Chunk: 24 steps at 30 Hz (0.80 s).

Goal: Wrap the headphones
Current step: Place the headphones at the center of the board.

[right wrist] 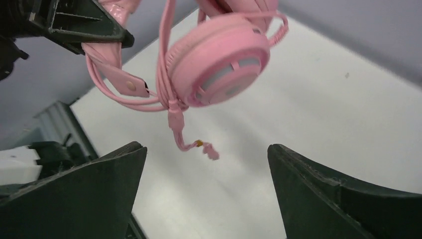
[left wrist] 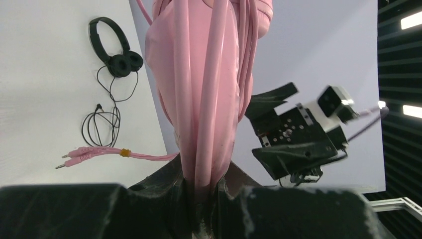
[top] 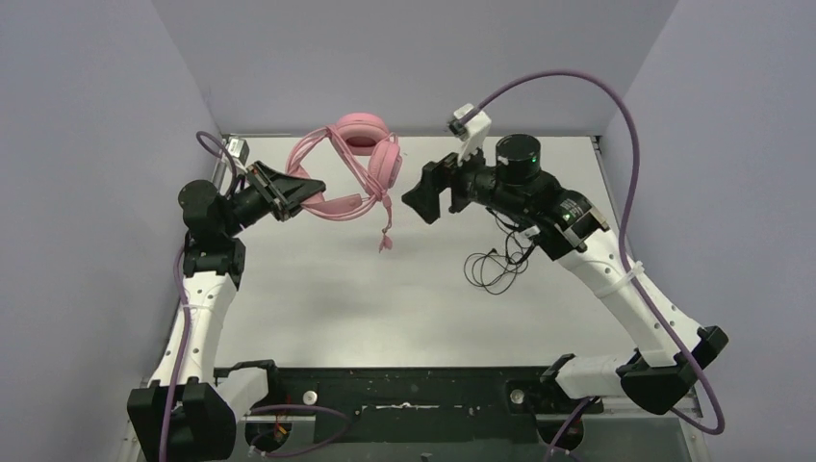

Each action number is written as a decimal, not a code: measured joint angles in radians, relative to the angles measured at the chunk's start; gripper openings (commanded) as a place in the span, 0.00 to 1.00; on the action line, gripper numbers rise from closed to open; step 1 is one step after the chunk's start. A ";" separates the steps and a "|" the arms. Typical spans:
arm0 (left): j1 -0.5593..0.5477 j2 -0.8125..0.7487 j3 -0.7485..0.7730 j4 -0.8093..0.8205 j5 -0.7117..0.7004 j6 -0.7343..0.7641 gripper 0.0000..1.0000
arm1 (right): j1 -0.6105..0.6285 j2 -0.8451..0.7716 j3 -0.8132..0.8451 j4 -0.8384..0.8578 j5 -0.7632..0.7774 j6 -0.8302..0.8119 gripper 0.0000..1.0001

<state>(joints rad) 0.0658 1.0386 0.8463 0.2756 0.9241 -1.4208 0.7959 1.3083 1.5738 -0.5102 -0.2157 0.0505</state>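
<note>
The pink headphones (top: 359,144) hang in the air over the far middle of the table. My left gripper (top: 310,191) is shut on their padded headband (left wrist: 199,94), with pink cable strands pinched alongside it between the jaws (left wrist: 204,185). The cable's plug end (top: 385,238) dangles free below. My right gripper (top: 423,190) stands open just right of the headset, empty, facing a pink ear cup (right wrist: 219,64); its jaws (right wrist: 205,147) are spread wide. The black headphones (left wrist: 113,52) lie on the table, and their thin black cable (top: 496,267) shows beneath the right arm.
Purple walls close the table in at the left, back and right. The white tabletop (top: 385,308) stretches between the arms. The black base rail (top: 404,395) runs along the near edge.
</note>
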 measured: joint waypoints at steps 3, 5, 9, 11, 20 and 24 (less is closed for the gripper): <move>0.006 0.024 0.016 0.029 0.000 0.000 0.00 | -0.149 -0.012 -0.043 -0.031 -0.187 0.243 1.00; 0.008 0.035 0.022 0.048 0.000 -0.001 0.00 | -0.180 -0.005 -0.077 -0.029 -0.293 0.346 1.00; 0.008 0.051 0.026 0.088 0.001 -0.012 0.00 | -0.174 0.014 -0.193 0.064 -0.498 0.520 1.00; 0.008 0.056 0.032 0.094 0.002 -0.017 0.00 | -0.168 0.031 -0.249 0.146 -0.570 0.595 1.00; 0.008 0.066 0.048 0.154 0.031 -0.052 0.00 | -0.168 0.103 -0.313 0.438 -0.694 0.762 1.00; -0.003 0.066 0.048 0.181 0.035 -0.068 0.00 | -0.166 0.124 -0.313 0.560 -0.698 0.824 1.00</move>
<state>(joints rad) 0.0631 1.1046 0.8940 0.4568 0.9596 -1.4883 0.6296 1.4326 1.2606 0.0494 -0.9142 0.8745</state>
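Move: The right hand, open and empty, goes for the pink headphones: their near earcup lies some 7 cm to its left and 5 cm ahead, about 2 cm lower. The dangling cord tail hangs roughly 8 cm left, 3 cm back and 8 cm down. The left gripper, clamping the headband, is about 20 cm left, 1 cm ahead and 3 cm lower. From the left hand that earcup is some 13 cm right and 5 cm ahead, about level. Dipping down and back by about 7 and 5 cm, then coming partly up and forward again while drifting left, the right hand closes in on the near earcup and cord tail, jaws still wide open. It rolls some 50 degrees, fingers ending level and pointing left. The left hand keeps its pinch on the headband and lifts about 3 cm, tilting slightly. ##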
